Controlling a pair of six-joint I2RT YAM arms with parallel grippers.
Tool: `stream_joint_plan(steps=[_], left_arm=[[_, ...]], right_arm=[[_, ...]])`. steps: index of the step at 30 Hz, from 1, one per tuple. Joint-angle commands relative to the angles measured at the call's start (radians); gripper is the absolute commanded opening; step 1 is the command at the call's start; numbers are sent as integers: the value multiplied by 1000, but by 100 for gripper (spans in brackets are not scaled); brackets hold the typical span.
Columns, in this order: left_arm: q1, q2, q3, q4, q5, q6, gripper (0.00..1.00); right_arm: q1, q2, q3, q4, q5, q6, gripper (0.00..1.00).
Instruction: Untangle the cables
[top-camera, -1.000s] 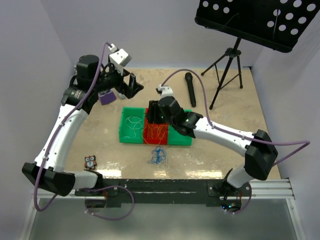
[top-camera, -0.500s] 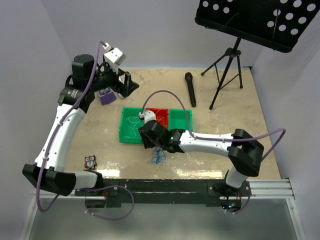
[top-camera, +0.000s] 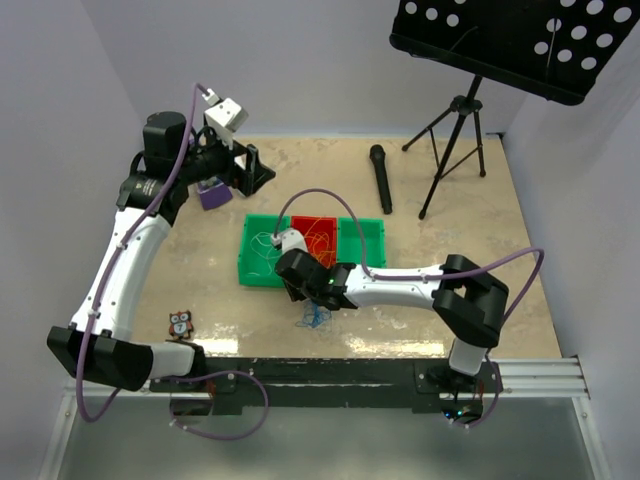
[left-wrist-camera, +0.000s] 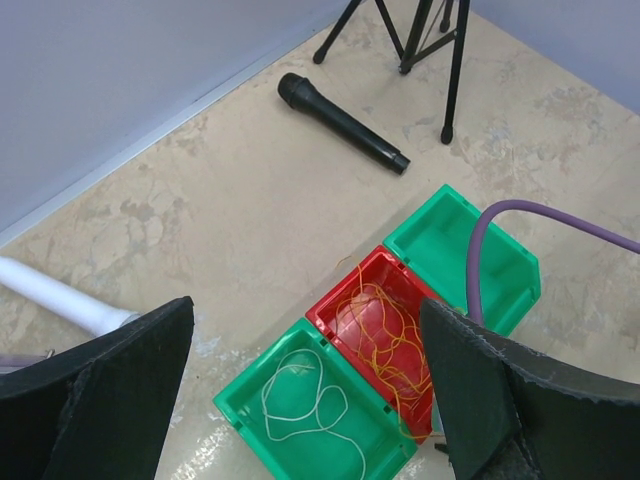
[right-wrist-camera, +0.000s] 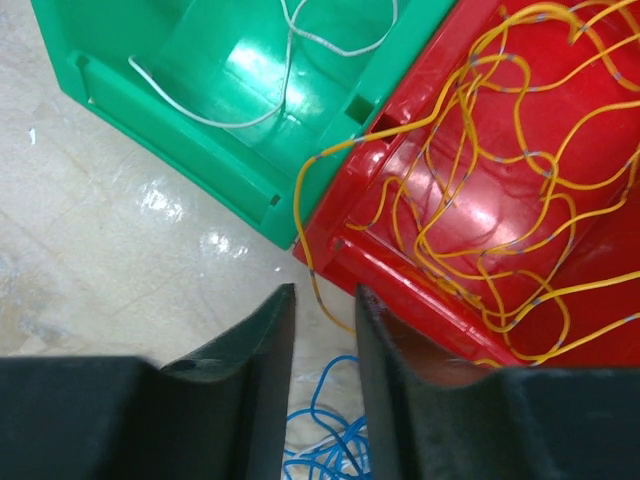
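Note:
A thin blue cable tangle (top-camera: 315, 316) lies on the table just in front of the bins; it also shows in the right wrist view (right-wrist-camera: 325, 440). An orange-yellow cable (top-camera: 315, 236) (right-wrist-camera: 500, 200) (left-wrist-camera: 385, 335) fills the red bin (top-camera: 300, 222), with one strand hanging over the near rim. A white cable (top-camera: 265, 245) (left-wrist-camera: 300, 400) (right-wrist-camera: 290, 40) lies in the left green bin (top-camera: 246, 262). My right gripper (top-camera: 298, 290) (right-wrist-camera: 322, 300) hovers low at the orange-yellow strand by the near rim, jaws narrowly apart and holding nothing. My left gripper (top-camera: 255, 170) (left-wrist-camera: 305, 330) is wide open, high at the back left.
The right green bin (top-camera: 365, 232) (left-wrist-camera: 460, 250) holds nothing. A black microphone (top-camera: 380, 178) (left-wrist-camera: 345, 122) and a tripod stand (top-camera: 455, 140) are at the back right. A purple block (top-camera: 210, 193) sits back left, a small owl figure (top-camera: 181, 322) front left.
My right gripper has moved from above the red bin toward the near side and down to the orange-yellow strand at the near rim. The left arm has barely shifted.

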Motion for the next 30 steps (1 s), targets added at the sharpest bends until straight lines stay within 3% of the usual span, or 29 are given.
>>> stream_joint_plan(steps=[1,6,14,17,24,30], left_arm=[[15,-19,-6,36,26,-15,100],[24,-24,-8,30,24,-22,100],[27,-28,-12,33,29,-28,100],[27,-31,-20,40,29,-32,100],[27,-36,-32,53,26,-34,100],[27,-33,-37,54,29,-31,100]], right_arm=[[6,0,38,33,70,-2,22],[6,-26,32,30,101,15,0],[0,-127,27,13,157,23,0],[-55,-130,43,9,147,10,0],[-178,-28,115,21,95,-22,0],[-207,95,200,22,53,-62,0]])
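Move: The right hand is already down at the front of the bins, with the loose orange cable end that hangs over the red bin's front-left corner about 1 cm ahead and 2 cm below it. The red bin's middle is some 9 cm ahead and 5 cm right; the white cable in the green bin is about 9 cm ahead, 7 cm left, and the blue cable some 4 cm back, 5 cm right. From the left hand the orange end lies about 12 cm back, 9 cm right and 29 cm down. The right fingers, part open, shut on the orange cable end and pinch it while edging about 1 cm forward. The hand then lifts some 6 cm to clear the front rim, carries the end forward about 10 cm and slightly right over the red bin, and sinks about 3 cm, turning some 15 degrees clockwise, fingers still shut. ##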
